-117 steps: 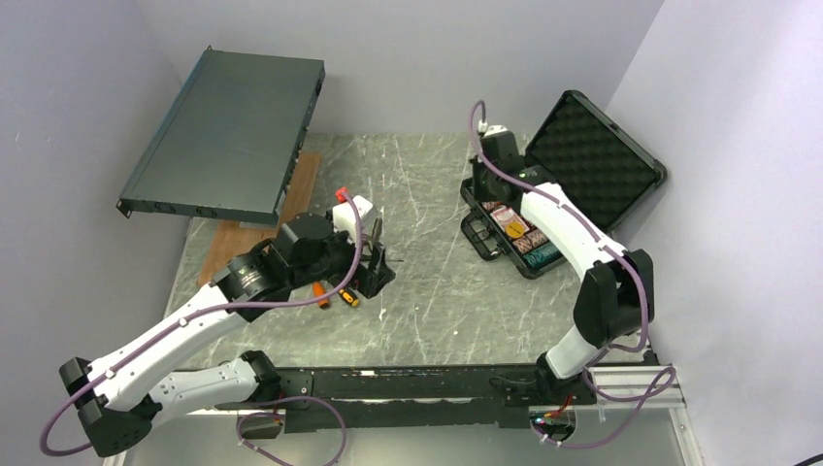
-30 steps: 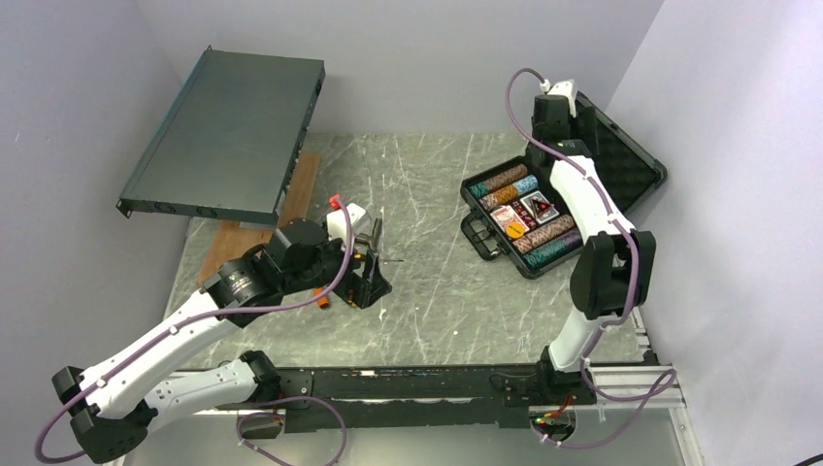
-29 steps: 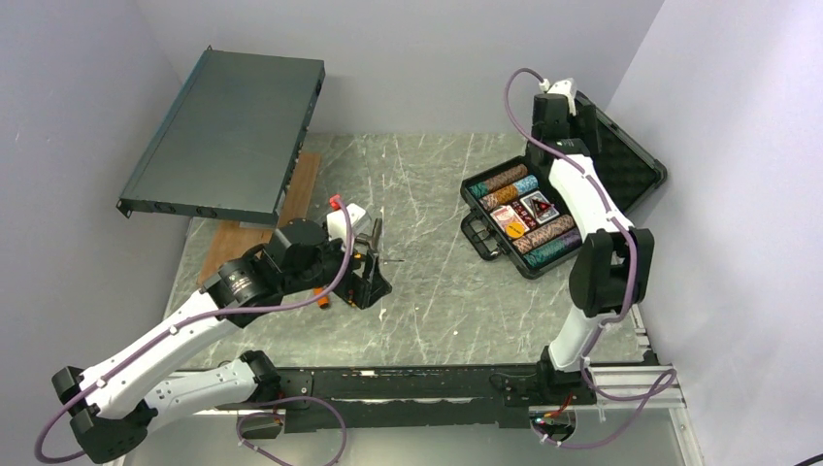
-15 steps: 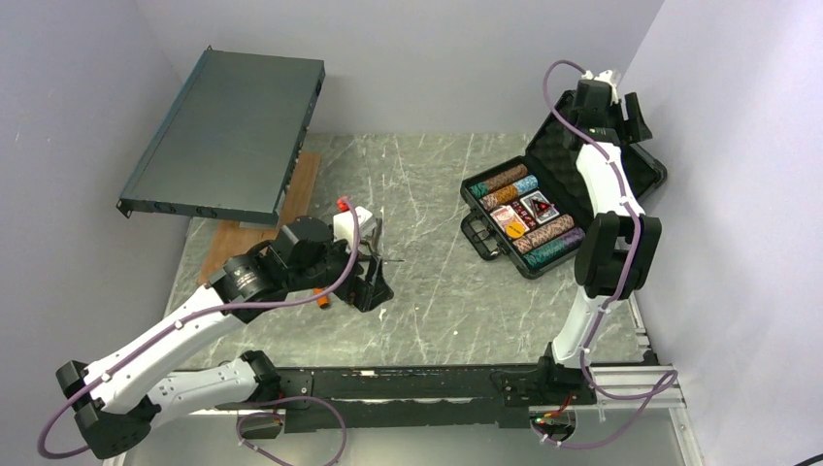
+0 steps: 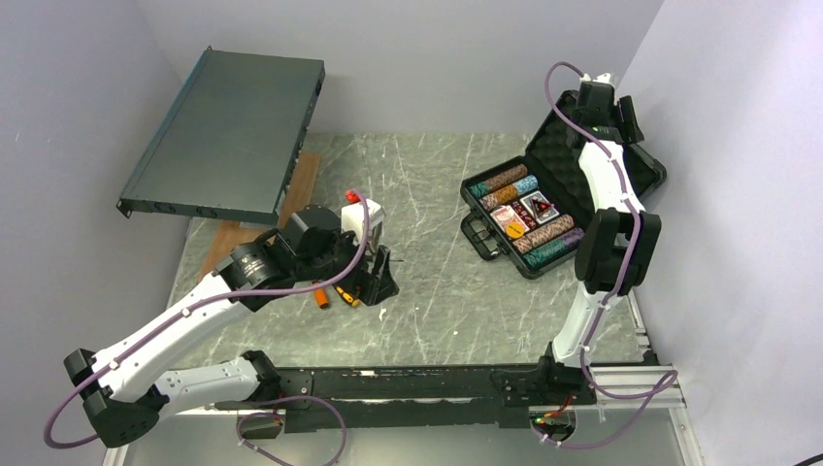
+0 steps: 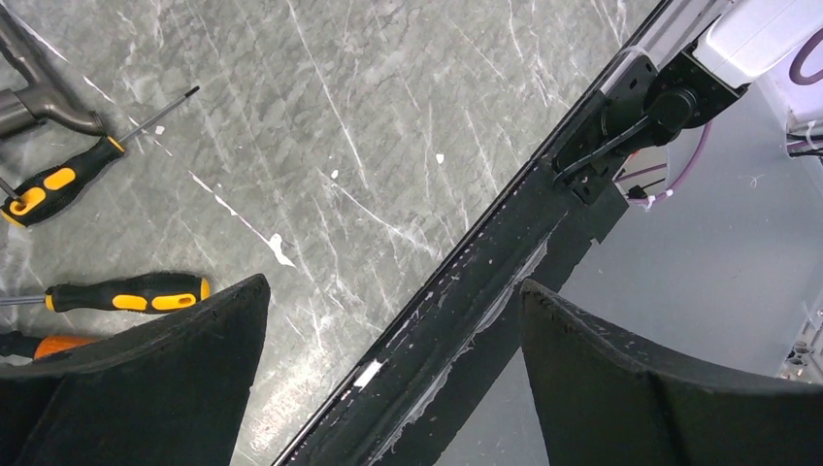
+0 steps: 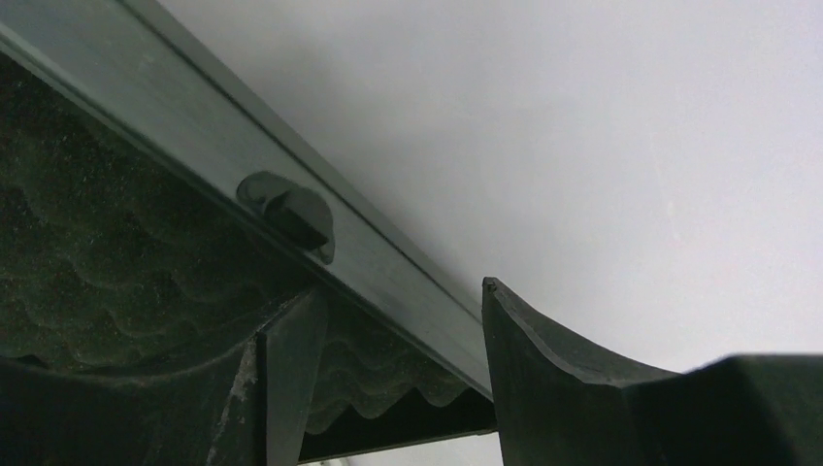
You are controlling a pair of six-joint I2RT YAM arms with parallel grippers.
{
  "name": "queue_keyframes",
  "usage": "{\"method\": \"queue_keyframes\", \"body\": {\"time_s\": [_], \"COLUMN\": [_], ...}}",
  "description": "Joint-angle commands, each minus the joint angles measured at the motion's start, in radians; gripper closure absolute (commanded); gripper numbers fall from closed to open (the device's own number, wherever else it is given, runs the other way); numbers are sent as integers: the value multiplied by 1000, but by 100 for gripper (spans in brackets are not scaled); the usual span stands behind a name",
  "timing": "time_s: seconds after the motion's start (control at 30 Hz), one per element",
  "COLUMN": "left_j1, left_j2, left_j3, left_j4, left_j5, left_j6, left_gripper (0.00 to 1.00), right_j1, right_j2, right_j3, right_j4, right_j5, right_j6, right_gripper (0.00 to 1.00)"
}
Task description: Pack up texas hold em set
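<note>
The black case [image 5: 484, 242] lies open at the right of the table. Its tray holds rows of striped chips [image 5: 505, 180] and card decks [image 5: 537, 207]. The foam-lined lid [image 5: 566, 148] leans back toward the wall. My right gripper [image 5: 621, 116] is at the lid's far top edge. In the right wrist view it [image 7: 401, 288] is open and straddles the lid's rim [image 7: 194, 121]: one finger on the foam [image 7: 107, 262] side, the other outside. My left gripper [image 5: 380, 282] hangs open and holds nothing over the table's near part, in the left wrist view [image 6: 393, 291] above the front rail.
A large flat dark-grey rack unit [image 5: 228, 136] leans at the back left over a wooden board [image 5: 247, 233]. Orange-handled screwdrivers [image 5: 335, 294] lie beside the left gripper, also seen on the stone top [image 6: 126, 294]. The black front rail [image 6: 485, 291] bounds the table; walls stand close behind the case.
My right gripper rose from above the tray to the lid's far edge, and its jaws opened around the rim. The left arm shifted slightly.
</note>
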Motion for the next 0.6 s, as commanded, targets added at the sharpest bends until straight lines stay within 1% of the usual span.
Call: {"method": "queue_keyframes", "body": {"time_s": [0.0, 0.03, 0.17, 0.37, 0.4, 0.47, 0.53, 0.57], "left_j1": [2, 2, 2, 3, 2, 3, 2, 2], "left_j2": [21, 27, 43, 38, 37, 32, 31, 30], "left_j3": [48, 53, 79, 77, 76, 73, 73, 73], "left_j4": [12, 9, -5, 0, -1, -3, -8, -9], "left_j5": [26, 28, 23, 22, 21, 19, 17, 15], "left_j6": [-10, -7, 3, -8, -9, -9, -10, -10], "left_gripper": [1, 1, 1, 1, 1, 1, 1, 1], "right_j1": [-10, -13, -35, -60, -60, -61, -61, -60], "right_j2": [-61, -64, -42, -13, -13, -8, -4, -1], "right_j3": [-50, -64, -38, -14, -10, 3, 19, 29], "right_j4": [32, 49, 45, 49, 51, 44, 31, 18], "right_j5": [-29, -28, -16, -38, -41, -46, -55, -58], "right_j6": [22, 10, -8, -16, -17, -14, -8, -4], "right_gripper": [38, 37, 38, 44, 47, 55, 65, 73]}}
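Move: At the open case's raised lid, the right hand hangs beside the rim: the nearest stretch of it lies about 3 cm to the right and 3 cm below, roughly level fore and aft. The case's card decks sit about 20 cm to this hand's left, 13 cm back and 24 cm lower; the purple-green chip row is about 14 cm left, 20 cm back, equally low. From the left hand, that rim is some 35 cm ahead and 57 cm to the right, at nearly its height. Sinking about 2 cm beside the lid first, the right hand then eases some 2 cm to its right towards the rim, its fingers still pointing right and forward and the wrist almost unturned. Towards the end the half-open fingers close to roughly two thirds of their starting gap, around the line of the rim; whether they touch it can't be seen. ##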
